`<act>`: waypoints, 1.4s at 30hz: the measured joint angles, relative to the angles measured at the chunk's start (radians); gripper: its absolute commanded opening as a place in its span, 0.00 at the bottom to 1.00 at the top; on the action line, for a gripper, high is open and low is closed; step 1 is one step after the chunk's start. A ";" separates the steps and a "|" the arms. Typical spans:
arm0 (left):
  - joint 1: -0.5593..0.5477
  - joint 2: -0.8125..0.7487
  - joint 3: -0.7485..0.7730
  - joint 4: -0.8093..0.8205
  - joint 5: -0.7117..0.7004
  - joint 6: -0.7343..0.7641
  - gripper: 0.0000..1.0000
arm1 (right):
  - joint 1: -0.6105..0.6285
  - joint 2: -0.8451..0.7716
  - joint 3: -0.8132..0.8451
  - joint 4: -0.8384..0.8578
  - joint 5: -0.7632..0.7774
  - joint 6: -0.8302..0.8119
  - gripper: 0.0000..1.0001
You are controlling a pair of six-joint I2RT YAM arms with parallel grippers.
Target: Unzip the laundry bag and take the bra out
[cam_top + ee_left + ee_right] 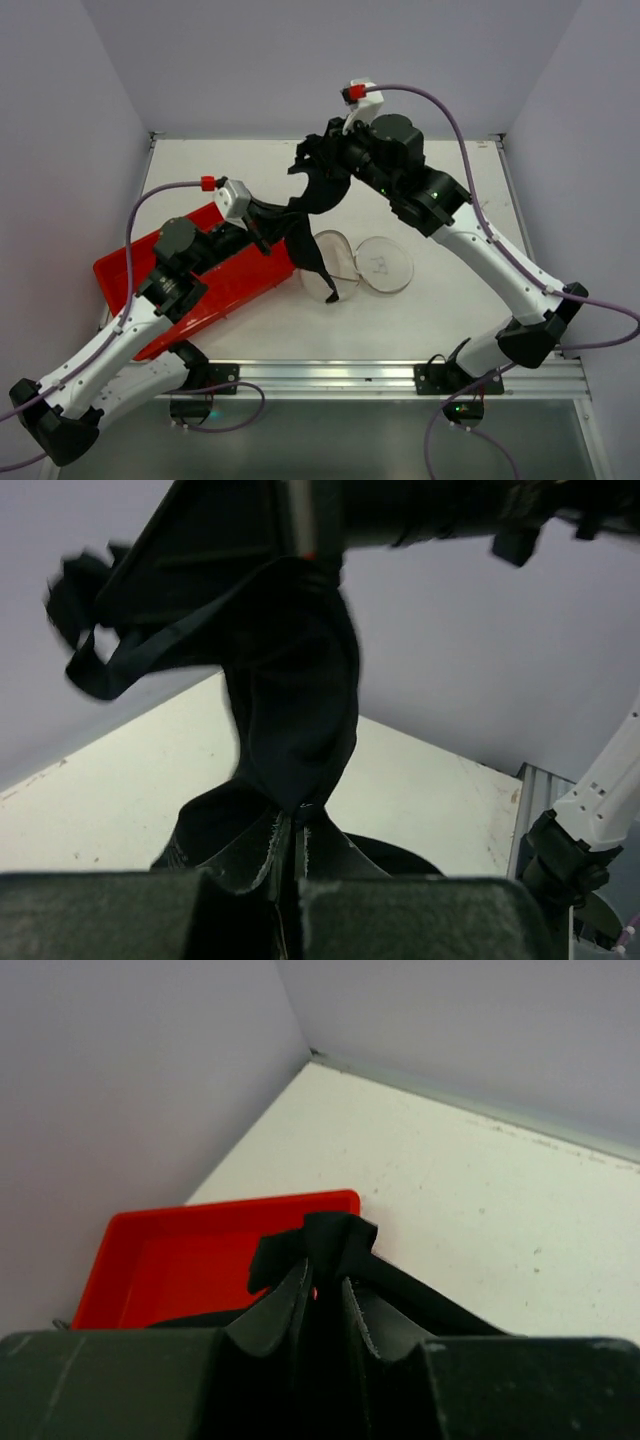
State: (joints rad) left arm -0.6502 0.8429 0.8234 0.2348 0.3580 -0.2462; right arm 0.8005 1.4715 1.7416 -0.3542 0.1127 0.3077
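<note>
The bra, a black garment, hangs in the air, stretched between both grippers, one strap dangling down toward the table. My left gripper is shut on its lower part; in the left wrist view the fabric rises out of the pinched fingertips. My right gripper holds the upper end; its jaws stand slightly apart with bunched black fabric between them. The laundry bag, white translucent mesh, lies open on the table below, its round flap lid folded out to the right.
A red rectangular tray lies on the table's left side, under my left arm, and shows behind the right fingers. White walls close in the table at the back and on both sides.
</note>
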 measured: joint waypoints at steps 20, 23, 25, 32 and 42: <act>0.000 0.025 0.219 -0.564 -0.860 0.030 0.00 | -0.033 -0.068 -0.066 -0.133 -0.078 -0.021 0.67; 0.000 0.019 0.231 -0.587 -0.986 0.065 0.00 | -0.033 -0.151 -0.110 -0.132 -0.074 -0.021 0.68; 0.000 -0.003 0.203 -0.581 -1.070 0.087 0.00 | -0.033 -0.201 -0.139 -0.134 -0.074 -0.021 0.68; 0.030 -0.043 0.026 -0.578 -1.262 0.077 0.00 | -0.033 -0.325 -0.246 -0.132 -0.080 -0.021 0.68; 0.232 -0.027 -0.121 -0.541 -1.412 0.058 0.00 | -0.033 -0.455 -0.418 -0.137 -0.132 -0.033 0.69</act>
State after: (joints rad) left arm -0.4187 0.8158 0.7025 -0.3058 -1.0542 -0.1886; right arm 0.7673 1.0161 1.3231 -0.4908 -0.0189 0.2749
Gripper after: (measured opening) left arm 0.012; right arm 0.688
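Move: The red tray, where the bra is bound, has its middle some 31 cm to the left hand's left, about 6 cm ahead and 35 cm below. The laundry bag stands some 8 cm right of that hand, 4 cm ahead and 32 cm below, and its round lid lies about 15 cm farther right and a little farther out. From the right hand the tray is about 37 cm left, 5 cm back and 41 cm below. The left fingers keep their pinch on the bra while the right fingers, just starting to part, open wide and let go of it. The left hand swings about 30 cm left over the tray, turning some 90 degrees counter-clockwise, tipping down and sinking 14 cm late on. The right hand dips about 6 cm, then draws back and to the right. ##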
